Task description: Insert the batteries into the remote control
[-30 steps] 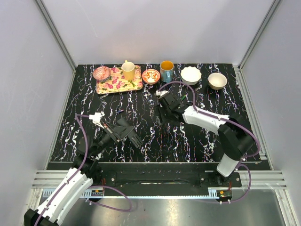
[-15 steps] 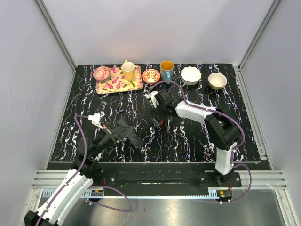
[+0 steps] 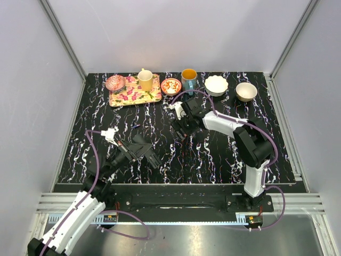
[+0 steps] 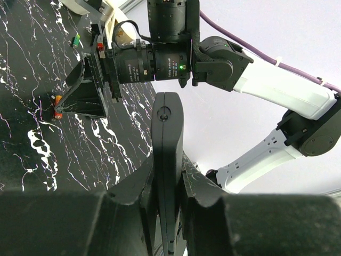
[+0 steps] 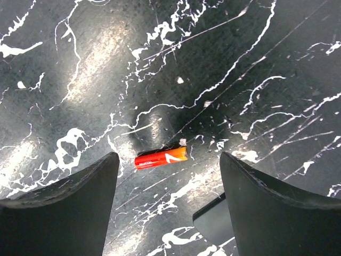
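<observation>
The remote control (image 4: pixel 167 128), a slim black bar, stands on edge between the fingers of my left gripper (image 4: pixel 168 170), which is shut on it. From above, that gripper (image 3: pixel 139 149) sits at the near left of the table with the remote control (image 3: pixel 152 158) sticking out toward the right. A red-orange battery (image 5: pixel 161 157) lies flat on the black marbled table. My right gripper (image 5: pixel 169 166) hovers over it, open, one finger on each side, touching nothing. In the top view the right gripper (image 3: pixel 181 128) is mid-table, the battery (image 3: pixel 184 140) just in front of it.
A flat black piece (image 5: pixel 213 226) lies beside the battery near my right finger. Along the back edge stand a floral tray (image 3: pixel 128 97) with a yellow cup (image 3: pixel 145 80), a red bowl (image 3: pixel 171 86), a blue mug (image 3: pixel 188 80) and two pale bowls (image 3: pixel 216 85).
My right arm has swung left and a little toward the back, ending over the battery with its jaws wider apart. The left arm and the remote control have not moved.
</observation>
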Available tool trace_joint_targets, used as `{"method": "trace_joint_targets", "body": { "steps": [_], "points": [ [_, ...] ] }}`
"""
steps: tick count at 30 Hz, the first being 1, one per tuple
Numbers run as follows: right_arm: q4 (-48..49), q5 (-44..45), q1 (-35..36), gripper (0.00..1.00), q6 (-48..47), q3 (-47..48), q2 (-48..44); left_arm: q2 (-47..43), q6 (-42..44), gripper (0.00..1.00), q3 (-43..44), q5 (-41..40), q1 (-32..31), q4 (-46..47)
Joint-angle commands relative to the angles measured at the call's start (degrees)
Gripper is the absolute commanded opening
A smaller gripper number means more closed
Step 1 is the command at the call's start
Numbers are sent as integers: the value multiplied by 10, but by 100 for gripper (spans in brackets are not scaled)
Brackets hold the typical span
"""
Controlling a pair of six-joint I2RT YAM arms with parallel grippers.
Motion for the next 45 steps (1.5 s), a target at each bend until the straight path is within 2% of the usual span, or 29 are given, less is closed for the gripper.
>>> {"method": "trace_joint_targets", "body": {
  "steps": [1, 21, 30, 45],
  "points": [
    [5, -36, 2, 81, -12, 5, 11, -3, 7, 0, 22, 8, 1, 24],
    [18, 15, 5, 68, 11, -21, 27, -3, -4, 0, 4, 9, 0, 44],
    [17, 71, 34, 62, 15, -41, 19, -5, -7, 0, 0, 8, 0, 49],
    [27, 100, 47, 48, 77, -47, 16, -11, -15, 0, -6, 14, 1, 53]
  ]
}}
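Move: The red battery lies almost right under the right hand, about 1 cm to its left and 3 cm below its open fingers. Level with that hand's pads, a black flat piece lies some 7 cm to the right and 1 cm ahead. At table height the green battery is about 16 cm ahead and 13 cm right, and the blue one 8 cm ahead and 22 cm left. From the left hand, which holds the remote, the red battery is roughly 14 cm ahead, 12 cm right and 18 cm down. The right fingers come down around the red battery and seem to nudge it, narrowing from wide to about half open without gripping it. The hand sinks some 2 cm at first, then stays low, drifting about 1 cm back overall while its wrist turns roughly 5 degrees clockwise; by the end the back-left finger stands over the battery's red end. ##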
